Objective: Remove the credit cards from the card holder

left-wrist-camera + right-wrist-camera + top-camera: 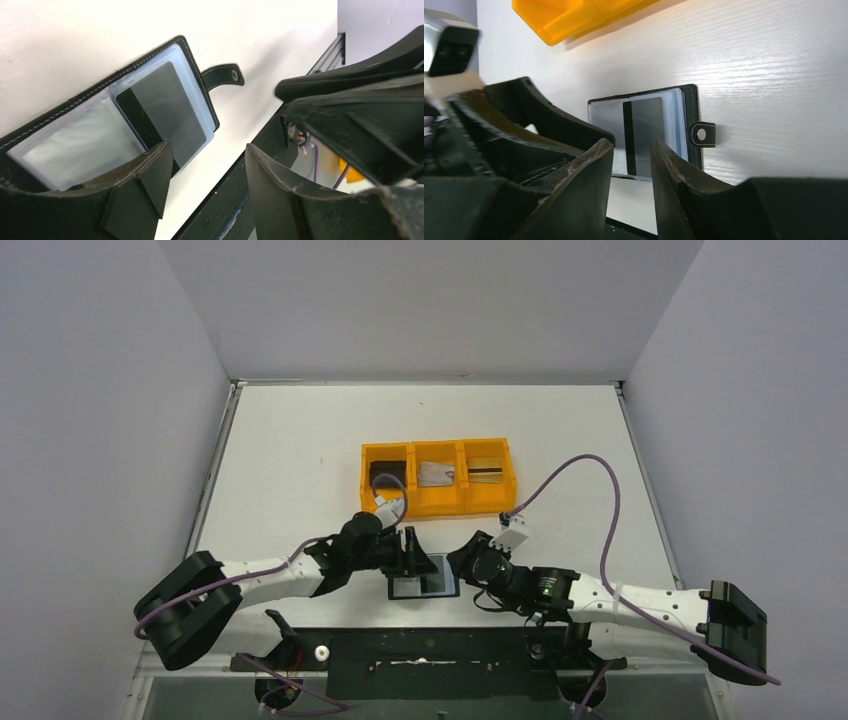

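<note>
The black card holder (pixel 425 587) lies open on the table near the front edge, its tab (pixel 223 76) sticking out to one side. A grey credit card (pixel 170 112) with a dark stripe sits in its right clear pocket, also seen from the right wrist as the card (pixel 646 135). My left gripper (pixel 408 553) is open over the holder's left half, with one fingertip (pixel 152 170) in front of the card's near edge. My right gripper (pixel 466 562) is open just right of the holder, nothing between its fingers (pixel 589 170). A silvery card (pixel 436 475) and a gold card (pixel 487 470) lie in the orange tray.
The orange three-compartment tray (pixel 437 507) stands behind the holder, with a small black block (pixel 387 476) in its left compartment. A black rail (pixel 420 640) runs along the table's front edge just below the holder. White walls close in the table.
</note>
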Tool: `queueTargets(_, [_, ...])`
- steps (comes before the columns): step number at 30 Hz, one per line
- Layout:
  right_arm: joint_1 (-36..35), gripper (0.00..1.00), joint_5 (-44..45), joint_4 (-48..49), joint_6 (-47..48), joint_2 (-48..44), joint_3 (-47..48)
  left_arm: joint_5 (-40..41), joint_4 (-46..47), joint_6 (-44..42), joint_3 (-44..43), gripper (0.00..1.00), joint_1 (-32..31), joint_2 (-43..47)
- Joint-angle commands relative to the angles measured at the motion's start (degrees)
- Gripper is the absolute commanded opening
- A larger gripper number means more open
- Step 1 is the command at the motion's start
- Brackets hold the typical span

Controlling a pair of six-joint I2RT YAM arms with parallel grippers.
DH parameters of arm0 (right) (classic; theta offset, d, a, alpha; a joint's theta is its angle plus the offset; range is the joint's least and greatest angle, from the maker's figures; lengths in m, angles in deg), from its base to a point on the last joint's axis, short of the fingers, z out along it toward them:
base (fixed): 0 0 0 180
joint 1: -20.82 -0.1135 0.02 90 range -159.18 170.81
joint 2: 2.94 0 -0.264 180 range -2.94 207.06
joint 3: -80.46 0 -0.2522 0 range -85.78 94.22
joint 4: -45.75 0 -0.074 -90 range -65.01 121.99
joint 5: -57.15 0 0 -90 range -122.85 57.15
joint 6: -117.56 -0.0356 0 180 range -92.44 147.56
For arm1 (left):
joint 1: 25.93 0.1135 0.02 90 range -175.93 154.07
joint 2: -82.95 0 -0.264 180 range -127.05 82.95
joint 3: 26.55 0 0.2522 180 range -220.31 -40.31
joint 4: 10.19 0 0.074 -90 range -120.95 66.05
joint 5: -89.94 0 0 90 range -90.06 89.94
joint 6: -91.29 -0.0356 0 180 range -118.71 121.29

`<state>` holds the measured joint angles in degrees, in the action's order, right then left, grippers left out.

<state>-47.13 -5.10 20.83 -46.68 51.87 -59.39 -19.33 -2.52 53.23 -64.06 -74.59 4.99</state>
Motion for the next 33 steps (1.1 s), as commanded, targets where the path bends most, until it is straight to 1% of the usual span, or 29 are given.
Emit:
queueTargets(1, [-0.54,0.35,0.94,4.63,4.29,3.9,2.7,10.89,-10.99,-3.43,-3.3,0.55,0.83,9.95])
queueTargets(3, [-0.82,0.35,-0.17,5.27,5.89,7.0,4.79,15.62,-16.29,-2.95,-2.33,0.56,1.86,13.85])
queueTargets(5, [-1.3,0.35,-1.0,5.58,7.54,10.6,7.22,17.8,-19.32,-2.14,-0.43,0.56,3.57,17.7])
queueTargets(8, [-1.79,0.35,-2.04,5.04,8.42,16.09,11.39,15.51,-19.26,-0.82,3.39,0.56,6.7,22.95])
queueTargets(11, [-2.15,0.35,-2.14,3.47,8.04,20.99,14.29,11.22,-17.39,-0.68,5.34,0.56,8.21,25.06])
queueTargets(15, [-1.82,0.35,-2.18,-0.12,6.6,26.6,17.54,8.22,-17.7,-1.92,4.24,0.56,8.27,22.07])
queueTargets(21, [-1.38,0.34,-0.44,-6.47,2.8,29.42,18.94,6.12,-17.74,-3.38,1.93,0.55,7.92,14.86])
queueTargets(26, [-0.52,0.34,-1.57,-5.83,0.89,29.35,16.13,4.69,-15.84,-3.6,1.82,0.52,7.28,12.81])
queueTargets(33, [-0.26,0.33,-3.05,-3.96,-0.72,30.11,13.8,5.17,-15.27,-3.6,1.62,0.51,6.68,12.54])
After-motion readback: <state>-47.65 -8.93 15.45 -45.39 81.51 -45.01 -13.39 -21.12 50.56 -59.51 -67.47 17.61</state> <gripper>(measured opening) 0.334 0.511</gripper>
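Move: The dark card in the holder's right half lies about 4 cm to the left of my right hand, 1 cm back and some 8 cm below. The clear sleeve of the left half is some 6 cm farther left than the card. From my left hand that sleeve is about 7 cm to the left, level fore and aft, and 4 cm down; the dark card is almost under it, 1 cm to the right. The yellow tray's middle stands roughly 22 cm ahead of my left hand. I clear my left hand off the card side, lifting it about 4 cm with a forward swing and carrying it some 8 cm left, then draw back a little and sink over the left sleeve, fingers still half open. Meanwhile my right hand sweeps about 6 cm left while sinking, then eases back right and further down onto the dark card, its left side rolling down some 20 degrees, finger gap unchanged. ##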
